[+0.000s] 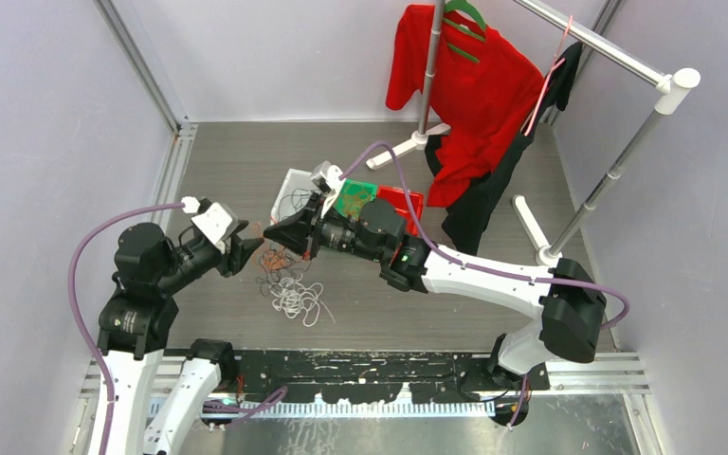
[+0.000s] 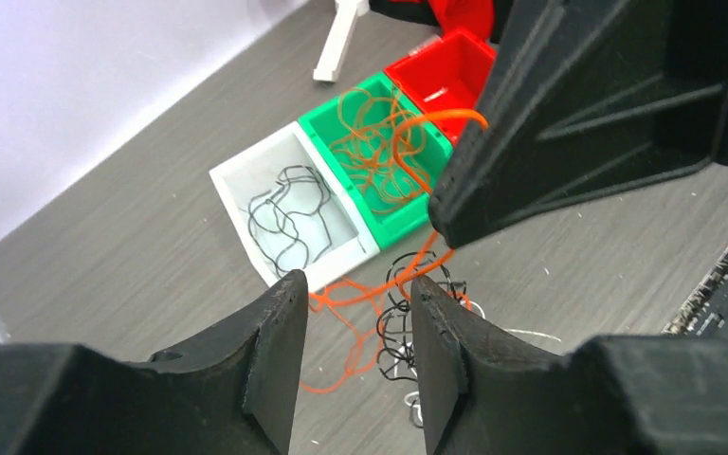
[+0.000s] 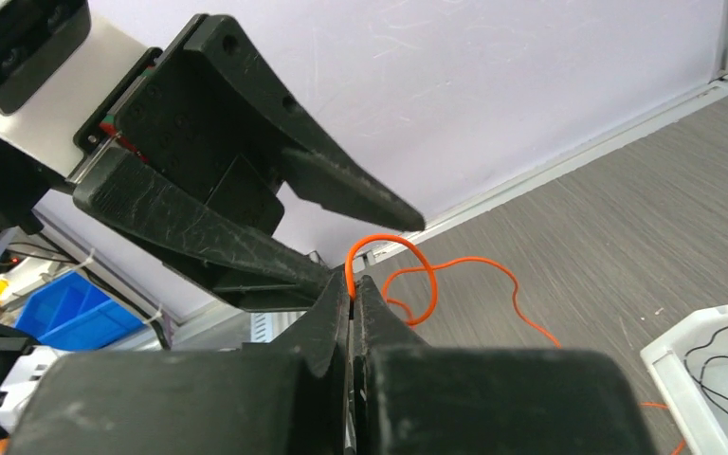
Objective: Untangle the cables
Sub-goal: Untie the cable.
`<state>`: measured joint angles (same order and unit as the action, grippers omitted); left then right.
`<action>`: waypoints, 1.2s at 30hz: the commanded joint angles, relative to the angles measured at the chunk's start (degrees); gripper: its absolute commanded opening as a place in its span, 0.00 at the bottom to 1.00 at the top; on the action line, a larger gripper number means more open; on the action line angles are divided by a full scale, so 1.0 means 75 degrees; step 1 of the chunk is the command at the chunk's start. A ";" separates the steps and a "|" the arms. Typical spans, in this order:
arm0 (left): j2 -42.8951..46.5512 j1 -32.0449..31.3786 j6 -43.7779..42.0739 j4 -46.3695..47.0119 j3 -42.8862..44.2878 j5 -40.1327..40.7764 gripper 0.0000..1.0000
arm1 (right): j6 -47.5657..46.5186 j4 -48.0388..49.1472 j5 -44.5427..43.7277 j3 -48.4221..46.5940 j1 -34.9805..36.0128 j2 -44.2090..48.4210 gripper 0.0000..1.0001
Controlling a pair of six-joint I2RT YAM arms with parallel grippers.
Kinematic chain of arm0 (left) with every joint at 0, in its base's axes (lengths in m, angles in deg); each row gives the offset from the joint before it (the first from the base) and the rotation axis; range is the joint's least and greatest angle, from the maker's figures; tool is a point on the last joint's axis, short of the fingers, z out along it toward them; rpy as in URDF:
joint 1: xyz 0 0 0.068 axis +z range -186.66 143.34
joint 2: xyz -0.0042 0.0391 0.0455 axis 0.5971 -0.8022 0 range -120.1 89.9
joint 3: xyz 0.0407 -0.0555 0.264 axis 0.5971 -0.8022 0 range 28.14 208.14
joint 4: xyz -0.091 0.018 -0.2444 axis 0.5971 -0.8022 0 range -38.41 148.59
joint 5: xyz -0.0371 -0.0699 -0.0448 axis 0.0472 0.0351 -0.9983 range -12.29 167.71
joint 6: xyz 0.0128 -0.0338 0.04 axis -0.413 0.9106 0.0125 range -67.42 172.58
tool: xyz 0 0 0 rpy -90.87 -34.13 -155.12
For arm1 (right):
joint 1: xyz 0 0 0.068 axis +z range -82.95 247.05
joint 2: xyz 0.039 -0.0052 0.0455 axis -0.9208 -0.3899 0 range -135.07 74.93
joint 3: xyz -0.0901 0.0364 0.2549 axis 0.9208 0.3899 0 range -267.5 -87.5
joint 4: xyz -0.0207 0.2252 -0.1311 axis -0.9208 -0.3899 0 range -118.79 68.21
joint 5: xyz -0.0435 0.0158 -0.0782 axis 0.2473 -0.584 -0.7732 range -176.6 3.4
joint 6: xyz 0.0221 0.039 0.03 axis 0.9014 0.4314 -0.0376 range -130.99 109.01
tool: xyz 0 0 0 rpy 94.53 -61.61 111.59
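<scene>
The cables (image 1: 289, 280) lie as a tangled bunch of orange, black and white wires on the grey floor between the two arms. My right gripper (image 3: 353, 284) is shut on one orange cable (image 3: 431, 275), whose loop curls out above the tips and trails down to the floor. My left gripper (image 2: 358, 294) stands open high above the bunch (image 2: 393, 327), with the orange cable at its fingertips. In the top view the left gripper (image 1: 246, 254) and right gripper (image 1: 267, 230) nearly meet tip to tip. Black wires lie in the white bin (image 2: 341, 270), orange ones in the green bin (image 2: 393, 227).
A red bin (image 2: 455, 57) stands next to the green one. Behind the bins is a clothes rack (image 1: 616, 57) with a red garment (image 1: 474, 85) and a dark one, its white feet (image 1: 531, 227) on the floor. Walls close in left and right.
</scene>
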<state>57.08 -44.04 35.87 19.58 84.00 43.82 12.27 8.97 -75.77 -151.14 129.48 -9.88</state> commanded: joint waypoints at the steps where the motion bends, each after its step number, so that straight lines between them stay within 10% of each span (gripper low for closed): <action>1: -0.0080 -0.0012 0.0040 0.0918 0.0073 0.0072 0.46 | 0.0365 0.0426 0.0472 -0.0232 -0.0027 0.0294 0.01; 9: -0.1007 -0.0012 -0.1641 -0.1770 0.1151 -0.2769 0.46 | 0.0413 0.0381 0.0640 -0.0243 -0.0026 0.0367 0.01; 18: -0.1042 -0.0012 -0.1999 -0.2083 0.1179 -0.2997 0.44 | 0.0427 0.0345 0.0724 -0.0259 -0.0025 0.0456 0.01; 30: -0.0747 -0.0012 -0.0470 0.0127 0.0458 -0.0187 0.00 | 0.0641 0.0443 0.1011 -0.0314 -0.0022 0.0447 0.05; 33: -0.0815 -0.0013 -0.0190 -0.0041 0.0637 -0.0852 0.00 | 0.0699 0.0579 0.1052 -0.0271 -0.0028 0.0422 0.13; 36: -0.0804 -0.0012 -0.0071 -0.0102 0.0796 -0.1426 0.00 | 0.0687 0.0712 0.1007 -0.0118 -0.0028 0.0510 0.41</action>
<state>51.57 -44.43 32.81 15.93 86.95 35.98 16.84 8.56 -70.03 -151.16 128.70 -9.80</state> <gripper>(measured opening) 0.012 0.254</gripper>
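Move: The orange cable's free loop sticks out of the shut right fingertips, its near part about 3 cm to the right and 1 cm back of the open left hand, level with it. From the right hand that part is some 2 cm to the left. The black-and-orange tangle lies roughly 30 cm below the left hand, about 2 cm ahead and 4 cm right; the white bin stands about 14 cm ahead and 5 cm right, equally low. Draw the open left gripper back and to the right about 5 cm in all, swinging its fingers some 20 degrees clockwise, then sweep it forward about 3 cm, partly undoing the turn, while shutting the fingers to pinch the orange cable beside the right fingertips. Keep the right pinch, easing that hand back a little, and open its fingers only once the left has closed. ##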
